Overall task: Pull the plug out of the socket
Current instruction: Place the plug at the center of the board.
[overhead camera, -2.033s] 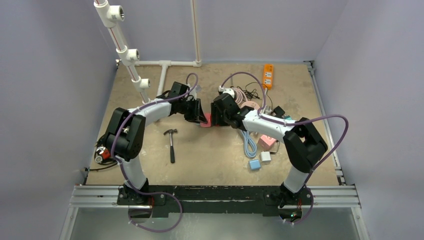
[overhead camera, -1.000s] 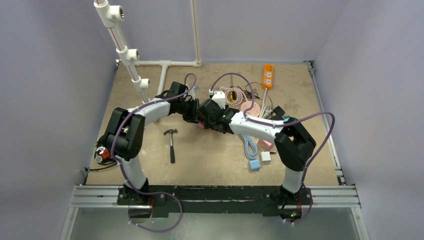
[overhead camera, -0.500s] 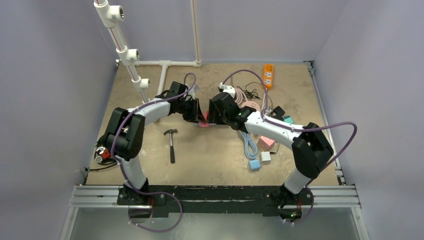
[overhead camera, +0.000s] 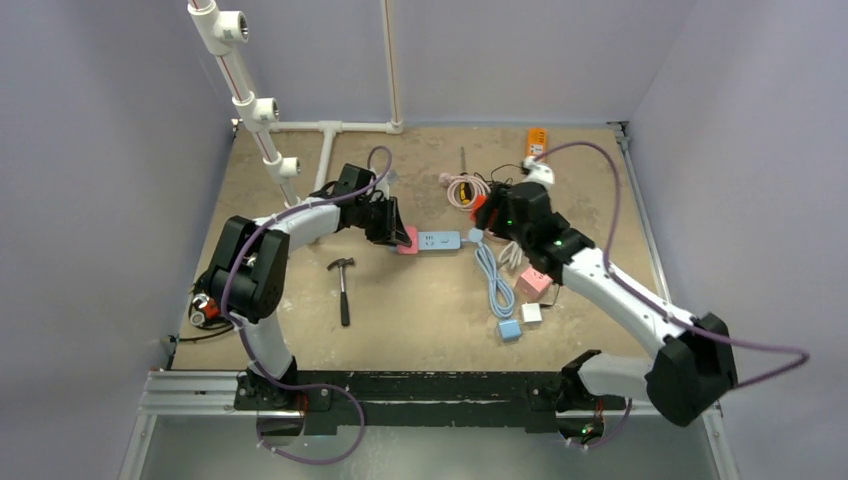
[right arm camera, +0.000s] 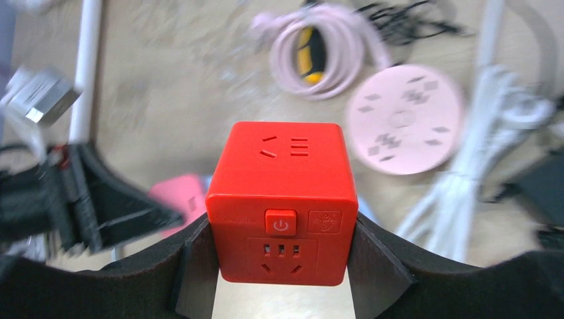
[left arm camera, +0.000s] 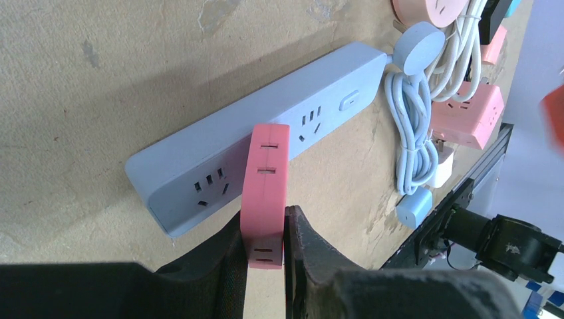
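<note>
My left gripper [left arm camera: 265,247] is shut on a flat pink socket block [left arm camera: 266,193], held on edge in front of a light blue power strip [left arm camera: 199,166] that lies on the table. From above, the pink block [overhead camera: 408,243] sits at the strip's [overhead camera: 441,240] left end under the left gripper [overhead camera: 400,232]. My right gripper [right arm camera: 281,251] is shut on a red cube plug [right arm camera: 279,199] with a power button and outlets on its faces. The cube [overhead camera: 482,207] hangs in the air to the right of the strip, apart from it and from the pink block. Its prongs are hidden.
A hammer [overhead camera: 343,285] lies front left of the strip. White pipes [overhead camera: 262,110] stand at the back left. At the right lie a pink coiled cable [overhead camera: 462,188], a round pink socket [right arm camera: 404,118], an orange strip [overhead camera: 537,140], white cables [overhead camera: 497,285] and small adapters [overhead camera: 510,330].
My right arm has swung away from the left gripper toward the back right, carrying the red cube, and the blue strip now shows. The left gripper has stayed put on the pink block.
</note>
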You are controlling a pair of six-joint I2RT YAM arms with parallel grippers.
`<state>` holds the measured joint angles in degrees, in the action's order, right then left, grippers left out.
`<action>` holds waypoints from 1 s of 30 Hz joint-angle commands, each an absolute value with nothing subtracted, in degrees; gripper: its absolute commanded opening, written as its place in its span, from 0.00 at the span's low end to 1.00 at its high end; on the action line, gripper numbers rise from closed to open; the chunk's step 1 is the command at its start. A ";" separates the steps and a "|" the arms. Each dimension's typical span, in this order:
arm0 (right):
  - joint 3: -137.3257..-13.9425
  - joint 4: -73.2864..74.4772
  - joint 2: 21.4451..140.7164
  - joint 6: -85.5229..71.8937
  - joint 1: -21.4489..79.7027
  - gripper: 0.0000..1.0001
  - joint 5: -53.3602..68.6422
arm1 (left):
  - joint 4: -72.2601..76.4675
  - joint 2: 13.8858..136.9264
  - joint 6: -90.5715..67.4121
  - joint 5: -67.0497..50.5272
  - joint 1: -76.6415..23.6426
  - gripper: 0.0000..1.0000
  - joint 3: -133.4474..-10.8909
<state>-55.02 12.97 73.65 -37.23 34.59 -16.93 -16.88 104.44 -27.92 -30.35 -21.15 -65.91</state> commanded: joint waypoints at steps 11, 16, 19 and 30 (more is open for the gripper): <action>-38.41 -3.57 67.87 -36.39 14.15 0.00 -5.32 | -16.47 102.92 -26.89 -21.54 -20.30 0.00 -63.86; -37.41 -5.13 70.08 -36.88 13.65 0.12 -6.03 | -16.35 102.76 -26.88 -21.97 -20.30 0.00 -63.88; -37.24 -5.44 71.23 -36.83 13.68 0.31 -6.22 | -16.43 102.66 -26.82 -21.95 -20.30 0.00 -63.81; -38.02 -3.43 71.22 -34.41 13.59 0.97 -8.23 | -16.26 102.66 -26.31 -22.76 -20.30 0.14 -63.80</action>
<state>-37.01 -2.61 72.05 -36.80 13.80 -6.48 -15.90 103.46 -27.90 -28.82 -21.15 -64.97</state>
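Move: The open spot for the red cube plug that I hold in my right hand, between the pink round socket and the white cable, lies about 11 cm to the right, 2 cm ahead and 15 cm below. The round socket's middle is 5 cm ahead and 8 cm right, the white cable 2 cm ahead and 12 cm right, the pink box some 7 cm back and 16 cm right. From my left hand that spot is roughly 21 cm right, 1 cm ahead and 3 cm below. I keep swinging my right hand fast to the right, away from the blue strip, about 11 cm in all, turning it some 10 degrees clockwise, and sink about 8 cm over the pink round socket and white cable. Once the sideways swing has stopped and I am low, I open the fingers wide and let go of the red cube. My left hand stays, keeping its pinch on the pink plug at the blue strip. ##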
